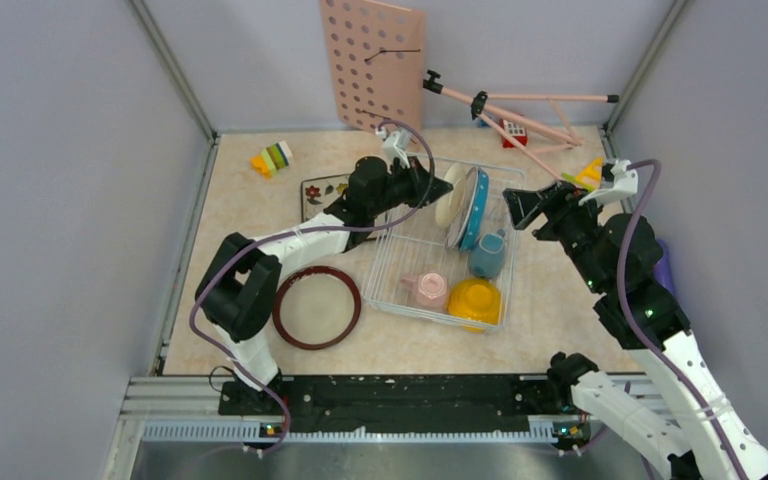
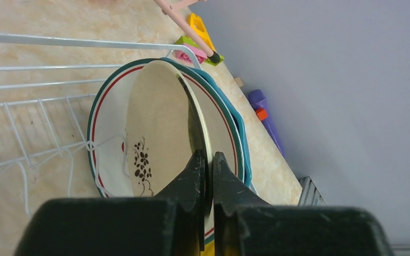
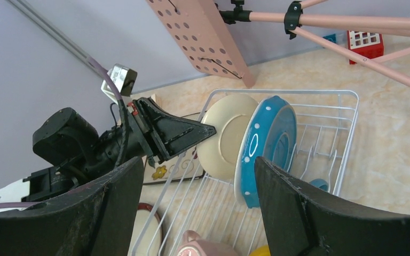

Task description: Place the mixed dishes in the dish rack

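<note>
The white wire dish rack (image 1: 400, 262) sits mid-table. Inside it lie the pink cup (image 1: 426, 288), yellow bowl (image 1: 475, 300) and blue-grey mug (image 1: 487, 255), and the blue polka-dot plate (image 1: 476, 208) stands on edge. My left gripper (image 2: 207, 157) is shut on the rim of the cream plate (image 2: 160, 122), holding it upright against a white plate (image 2: 107, 122) with a green and red rim. My right gripper (image 1: 525, 210) hovers open at the rack's far right corner, holding nothing. The brown-rimmed plate (image 1: 317, 306) lies on the table left of the rack. The square floral plate (image 1: 322, 190) lies under my left arm.
A pink pegboard (image 1: 372, 62) leans on the back wall, and a pink folding stand (image 1: 520, 110) lies behind the rack. Toy blocks (image 1: 272, 158) sit at the back left, a red block (image 1: 513, 132) at the back. A purple object (image 1: 665, 265) rests by the right wall.
</note>
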Action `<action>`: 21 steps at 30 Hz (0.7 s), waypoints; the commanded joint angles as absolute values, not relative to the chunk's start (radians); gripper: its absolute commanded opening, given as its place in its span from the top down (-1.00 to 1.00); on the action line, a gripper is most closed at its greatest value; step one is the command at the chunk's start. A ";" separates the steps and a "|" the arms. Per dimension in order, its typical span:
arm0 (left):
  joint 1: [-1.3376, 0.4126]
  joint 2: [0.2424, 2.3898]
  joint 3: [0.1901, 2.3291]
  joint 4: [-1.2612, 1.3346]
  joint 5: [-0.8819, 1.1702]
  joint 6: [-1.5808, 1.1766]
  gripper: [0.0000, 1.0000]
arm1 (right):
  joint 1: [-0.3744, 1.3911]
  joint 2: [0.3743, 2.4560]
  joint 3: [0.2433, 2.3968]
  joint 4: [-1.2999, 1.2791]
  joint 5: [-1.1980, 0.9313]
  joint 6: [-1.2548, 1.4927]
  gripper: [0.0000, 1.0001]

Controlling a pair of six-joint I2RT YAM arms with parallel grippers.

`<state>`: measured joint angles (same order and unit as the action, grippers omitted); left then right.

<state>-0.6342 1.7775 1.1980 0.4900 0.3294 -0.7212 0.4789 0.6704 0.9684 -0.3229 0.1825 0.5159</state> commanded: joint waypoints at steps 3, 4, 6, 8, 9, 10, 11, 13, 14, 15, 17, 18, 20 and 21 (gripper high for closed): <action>-0.625 1.689 1.146 0.443 0.220 -0.732 1.00 | 0.474 0.676 0.984 -0.290 0.172 0.512 -0.49; -0.625 1.679 1.141 0.444 0.208 -0.743 1.00 | 0.474 0.676 0.985 -0.290 0.172 0.512 -0.49; -0.627 1.664 1.131 0.437 0.178 -0.769 1.00 | 0.474 0.676 0.984 -0.290 0.172 0.513 -0.49; -0.629 1.652 1.124 0.427 0.155 -0.780 1.00 | 0.474 0.677 0.983 -0.290 0.172 0.513 -0.49; -0.630 1.649 1.123 0.417 0.143 -0.777 1.00 | 0.474 0.677 0.983 -0.291 0.170 0.514 -0.49; -0.632 1.649 1.124 0.410 0.133 -0.771 1.00 | 0.474 0.678 0.984 -0.292 0.170 0.515 -0.49; -0.634 1.651 1.124 0.406 0.131 -0.765 1.00 | 0.474 0.678 0.985 -0.292 0.170 0.515 -0.49; -0.637 1.666 1.137 0.396 0.141 -0.764 1.00 | 0.474 0.680 0.989 -0.294 0.173 0.515 -0.49; -0.638 1.675 1.146 0.389 0.155 -0.765 1.00 | 0.474 0.681 0.990 -0.296 0.173 0.516 -0.49; -0.641 1.685 1.154 0.389 0.165 -0.767 1.00 | 0.474 0.682 0.992 -0.295 0.173 0.516 -0.49; -0.650 1.697 1.162 0.402 0.168 -0.760 0.72 | 0.474 0.685 0.994 -0.296 0.173 0.520 -0.49; -0.657 1.701 1.162 0.411 0.162 -0.751 0.44 | 0.474 0.687 0.994 -0.298 0.170 0.522 -0.49; -0.672 1.705 1.169 0.412 0.147 -0.731 0.10 | 0.474 0.689 0.995 -0.300 0.167 0.524 -0.49; -0.676 1.708 1.174 0.408 0.146 -0.724 0.01 | 0.474 0.689 0.996 -0.302 0.166 0.524 -0.49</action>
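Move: The cream plate, already pinched by its rim, is bound for the rack slot whose middle lies about 8 cm below the left hand, some 2 cm to its right and 1 cm back. The printed plate stands level with that hand and 5 cm right, the blue plate 2 cm beyond it to the right; the blue mug is about 8 cm back and 11 cm right. From the idle right hand the slot is roughly 12 cm ahead, 13 cm left and 21 cm down. The cream plate is brought down into its slot beside the printed plate and let go: the left hand first eases about 2 cm to the left, then sinks about 2 cm, its fingertips swinging counter-clockwise and tipping down some 10 degrees in all. Only at the end do the fingers open to nearly half their span, still either side of the plate's rim. ##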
